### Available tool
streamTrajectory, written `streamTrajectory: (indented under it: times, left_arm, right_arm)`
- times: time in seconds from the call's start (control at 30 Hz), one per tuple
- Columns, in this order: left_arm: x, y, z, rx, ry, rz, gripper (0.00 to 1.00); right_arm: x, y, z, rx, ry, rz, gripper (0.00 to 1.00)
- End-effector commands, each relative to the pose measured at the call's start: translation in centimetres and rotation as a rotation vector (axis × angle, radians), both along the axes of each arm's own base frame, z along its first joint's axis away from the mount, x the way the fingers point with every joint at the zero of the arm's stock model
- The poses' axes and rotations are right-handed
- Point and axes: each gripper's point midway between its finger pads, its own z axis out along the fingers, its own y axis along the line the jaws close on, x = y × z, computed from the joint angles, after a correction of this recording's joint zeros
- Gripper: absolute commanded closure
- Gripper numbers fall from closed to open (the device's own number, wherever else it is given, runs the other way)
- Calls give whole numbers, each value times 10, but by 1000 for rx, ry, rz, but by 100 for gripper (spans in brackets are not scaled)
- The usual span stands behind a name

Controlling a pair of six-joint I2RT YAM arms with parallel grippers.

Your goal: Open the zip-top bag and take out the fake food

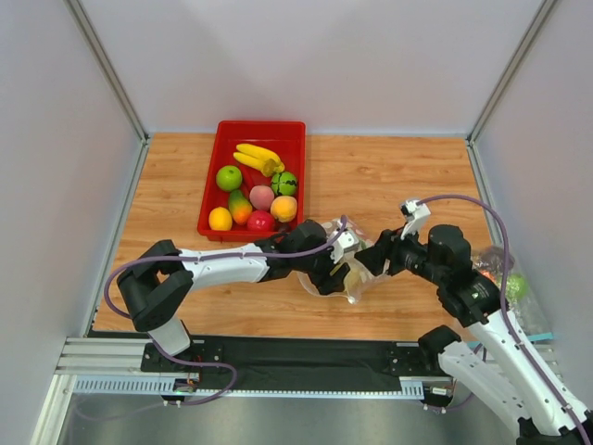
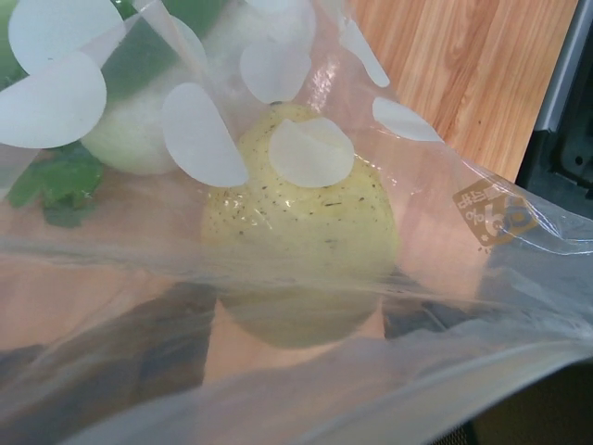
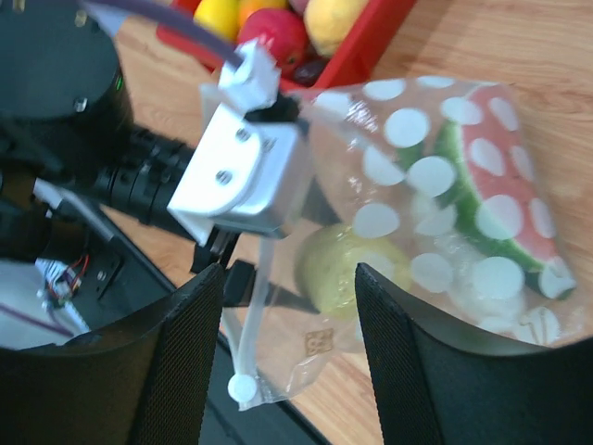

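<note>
The dotted zip-top bag point(image 1: 361, 289) hangs lifted between my two grippers at the table's near middle. It fills the left wrist view point(image 2: 519, 269) and shows in the right wrist view point(image 3: 445, 176). Inside lie a pale yellow pear-like fruit point(image 2: 301, 209) point(image 3: 338, 269), a white vegetable point(image 2: 139, 139) and green pieces. The left gripper point(image 1: 339, 267) is closed on the pale yellow fruit. Its fingers point(image 2: 139, 352) show dark through the plastic on either side of the fruit. The zip strip with its white slider point(image 3: 241, 387) runs down from it. The right gripper point(image 1: 371, 258) point(image 3: 287, 278) is open and empty, facing the bag's lower corner.
A red tray point(image 1: 209, 181) with bananas, a green apple, oranges and other fruit stands at the back left. A second clear bag point(image 1: 508, 278) with coloured pieces lies at the right edge. A black rail point(image 1: 296, 357) runs along the near edge.
</note>
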Motion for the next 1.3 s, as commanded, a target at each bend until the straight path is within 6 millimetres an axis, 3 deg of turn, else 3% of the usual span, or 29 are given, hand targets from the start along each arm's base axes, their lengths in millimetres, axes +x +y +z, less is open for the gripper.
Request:
streamTrajectory:
  times: [0.0, 0.13, 0.37, 0.63, 0.73, 0.83, 0.87, 1.0, 1.27]
  left_arm:
    - [7, -10, 23, -34, 0, 10, 79]
    - [11, -12, 29, -31, 20, 25, 79]
    - [15, -8, 29, -25, 56, 47, 79]
    - [17, -4, 32, -27, 65, 50, 80]
    - [15, -3, 34, -30, 66, 42, 80]
    - [16, -2, 39, -38, 60, 39, 80]
    - [15, -2, 40, -40, 61, 36, 79]
    - [14, -1, 45, -51, 74, 29, 79]
    - [12, 5, 69, -88, 58, 25, 79]
  right_arm:
    - [-22, 16, -4, -9, 16, 128, 39]
    - [-28, 24, -4, -24, -3, 160, 38]
    - [-37, 38, -21, -105, 28, 199, 39]
    - [-28, 32, -47, -246, 62, 108, 42]
    - [-21, 25, -54, -292, 77, 60, 48]
    - [-17, 24, -64, -327, 99, 37, 65]
    - [-15, 23, -65, -333, 100, 31, 78]
    - [-11, 20, -65, -346, 93, 3, 99]
    - [-4, 8, -74, -397, 110, -72, 100]
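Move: The loose rim of the bag hangs over the left gripper, about 3 cm back, 2 cm left and 9 cm below the open right fingertips. The pear, already between the left fingers, is 5 cm to the left, 1 cm back and 13 cm below the right hand; the bagged vegetables lie 7 cm ahead, 3 cm left and 17 cm below. From the left hand, the rim lies 2 cm back, 3 cm right and 3 cm above. The bag's rim is what the right hand takes: with open fingers it swings about 6 cm back and left, then sinks some 8 cm in all while easing forward and right again, its fingers tipping about 20 degrees further down, and shuts to pinch the edge beside the pear. The left hand keeps its grip on the pear, rising and edging forward about 2 cm. ##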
